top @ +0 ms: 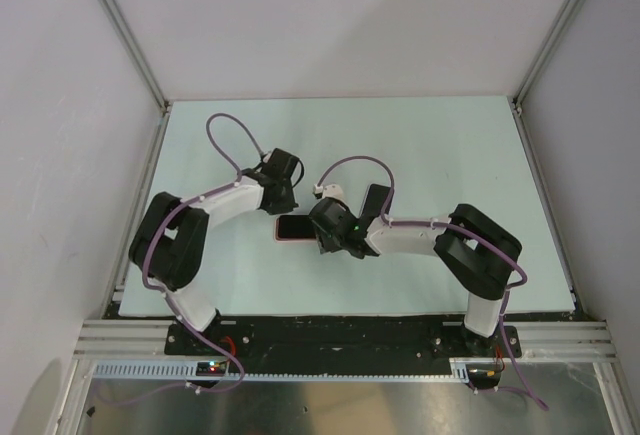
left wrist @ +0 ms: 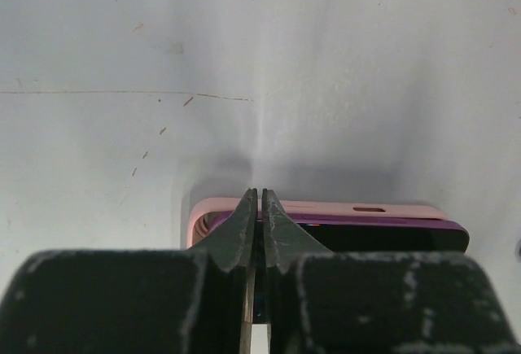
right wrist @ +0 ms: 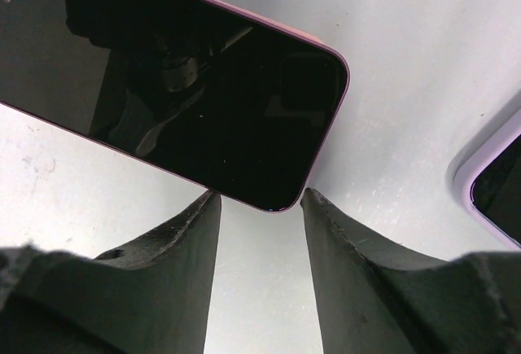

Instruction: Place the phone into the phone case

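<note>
The phone (top: 295, 226) lies screen up only partly inside the pink phone case (left wrist: 326, 207) on the pale table, between my two grippers. In the left wrist view the phone (left wrist: 391, 236) shows as a dark slab with a purple edge, standing above the case's rim at its right end. My left gripper (left wrist: 259, 194) is shut, nothing between its fingers, its tips over the case's far edge, by the far left corner. In the right wrist view the phone's glossy face (right wrist: 187, 93) fills the upper left, the case's rim (right wrist: 269, 22) along its far edge. My right gripper (right wrist: 260, 195) is open, a phone corner at its tips.
The pale green table (top: 450, 155) is boxed in by white walls on three sides. A dark thing with a lilac rim (right wrist: 496, 183) shows at the right edge of the right wrist view. Both arms crowd the table's middle.
</note>
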### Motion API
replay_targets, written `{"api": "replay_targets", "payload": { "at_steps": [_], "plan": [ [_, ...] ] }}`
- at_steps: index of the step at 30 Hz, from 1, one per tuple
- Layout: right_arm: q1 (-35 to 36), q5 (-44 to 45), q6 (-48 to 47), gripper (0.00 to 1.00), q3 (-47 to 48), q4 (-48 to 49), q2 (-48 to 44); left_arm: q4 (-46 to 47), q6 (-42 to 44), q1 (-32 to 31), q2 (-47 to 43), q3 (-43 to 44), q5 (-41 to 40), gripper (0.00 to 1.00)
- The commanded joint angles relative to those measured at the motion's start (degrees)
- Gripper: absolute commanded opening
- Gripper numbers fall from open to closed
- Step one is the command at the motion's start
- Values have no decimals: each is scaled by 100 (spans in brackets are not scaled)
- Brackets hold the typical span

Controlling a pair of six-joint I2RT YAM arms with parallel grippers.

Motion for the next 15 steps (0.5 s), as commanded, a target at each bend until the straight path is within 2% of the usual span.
{"api": "replay_targets", "payload": {
  "at_steps": [1, 5, 8, 15],
  "plan": [
    [-70, 67, -44, 53, -24, 61, -152, 64, 130, -33, -516, 27, -307, 13],
    [-98, -138, -119, 64, -99, 39, -436, 46, 119, -27, -1087, -106, -457, 24],
    [-175, -440, -116, 69, -206, 47, -751, -46, -41, -12, -1519, -369, -669, 28],
    [-788, -1188, 285, 74, -233, 155, -1085, -122, -319, 16, -1706, -787, -615, 26]
  ]
}}
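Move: The phone in its pink case lies lengthwise across the table, its middle about 3 cm back and 3 cm right of the left gripper, roughly 2 cm below it. From the right gripper, whose fingers straddle the phone's near right corner, that middle is some 3 cm ahead, 7 cm left and 1 cm below. The other phone, in the lilac case, is some 10 cm ahead and 17 cm right of the right gripper, about 1 cm below. Bring the left gripper up off the phone's far edge by about 7 cm, letting it drift a little left, tipping its fingers some 10 degrees more forward and parting them slightly. Spread the right fingers wider first to free the near right corner, then lift about 4 cm, easing a little right and rolling the hand's left side up. ##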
